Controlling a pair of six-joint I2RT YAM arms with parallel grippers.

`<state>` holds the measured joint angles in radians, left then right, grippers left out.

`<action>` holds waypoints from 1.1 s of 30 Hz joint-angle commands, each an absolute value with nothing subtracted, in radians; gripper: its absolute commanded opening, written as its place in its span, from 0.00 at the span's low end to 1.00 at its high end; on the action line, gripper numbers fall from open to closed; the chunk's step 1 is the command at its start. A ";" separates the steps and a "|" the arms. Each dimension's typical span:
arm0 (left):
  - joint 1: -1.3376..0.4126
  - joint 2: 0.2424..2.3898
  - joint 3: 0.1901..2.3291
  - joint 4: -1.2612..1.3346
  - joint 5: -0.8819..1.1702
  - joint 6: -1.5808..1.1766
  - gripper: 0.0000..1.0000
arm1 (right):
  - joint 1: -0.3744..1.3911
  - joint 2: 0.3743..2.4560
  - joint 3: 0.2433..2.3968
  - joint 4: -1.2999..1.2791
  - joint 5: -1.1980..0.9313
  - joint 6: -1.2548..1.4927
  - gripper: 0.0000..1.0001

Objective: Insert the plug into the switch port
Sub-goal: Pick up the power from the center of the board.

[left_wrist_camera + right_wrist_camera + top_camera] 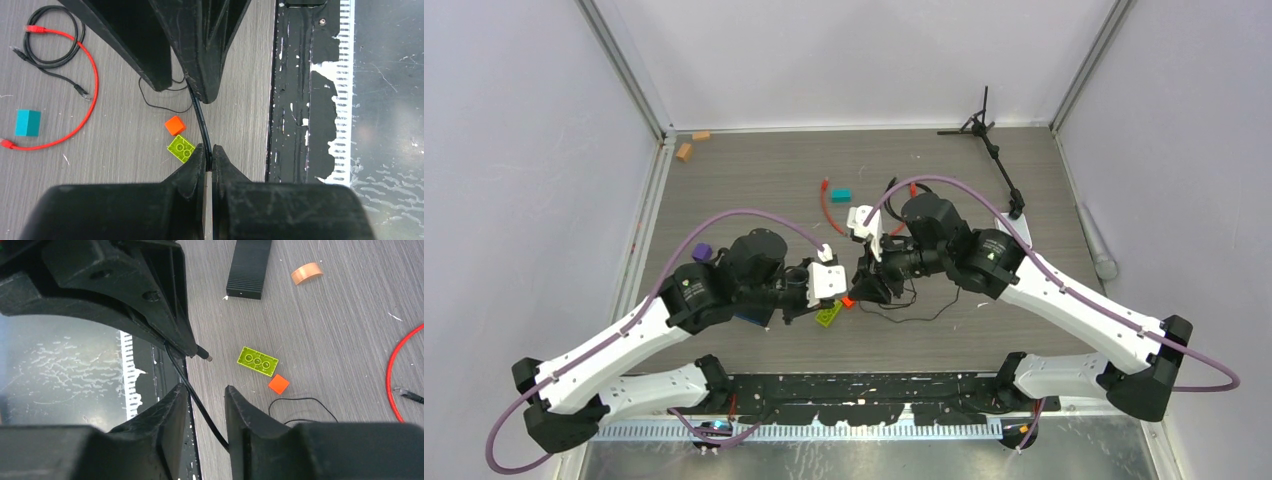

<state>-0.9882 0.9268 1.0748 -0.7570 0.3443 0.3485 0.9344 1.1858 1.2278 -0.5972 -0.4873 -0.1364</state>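
Observation:
My left gripper (209, 149) is shut on a thin black wire (201, 120), a short way behind its small metal barrel tip (202, 356). My right gripper (206, 387) faces it tip to tip near the table's front middle. Its jaws stand apart with the same wire running between them. The red-orange cable (87, 100) lies loose on the table behind, with one plug (36, 29) at its far end and the other plug (6, 144) near a teal block; neither gripper touches it. No switch port shows in any view.
A black ribbed box (248, 267) lies under the left arm. A lime brick (181, 148) and a small orange block (175, 125) sit under the grippers. A coiled black cable (50, 45), teal block (27, 122), tan arc (306, 273) and black base rail (295, 100) are near.

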 commanded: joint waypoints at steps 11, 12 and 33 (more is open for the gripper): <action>-0.991 0.807 0.988 -0.611 0.369 0.346 0.18 | 0.940 1.067 1.162 -0.427 -0.474 -0.071 0.01; -0.991 0.795 0.977 -0.594 0.370 0.341 0.20 | 0.940 1.047 1.147 -0.405 -0.464 -0.057 0.00; -0.990 0.465 0.709 -0.194 0.252 0.204 0.68 | 0.939 0.813 1.011 -0.191 -0.540 0.136 0.01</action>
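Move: The power cable already runs between the right hand's half-closed fingers, and the still-gripped plug end is about 5 cm to this hand's left, 2 cm back and slightly lower. From the left hand, that cable stretch is some 4 cm right, 2 cm ahead and 2 cm up. On the table, roughly 24 cm below the right hand, the orange block lies 5 cm ahead and 3 cm left, and the green block 2 cm ahead and 8 cm left. The right fingers shut on the power cable just behind the plug end, and only then do the left fingers open wide and let go. The right hand lifts the cable about 8 cm, drawing back and right some 3 cm each, while the left rises about 4 cm and eases left. Both hands tilt their fingertips up some 25 degrees towards level. ##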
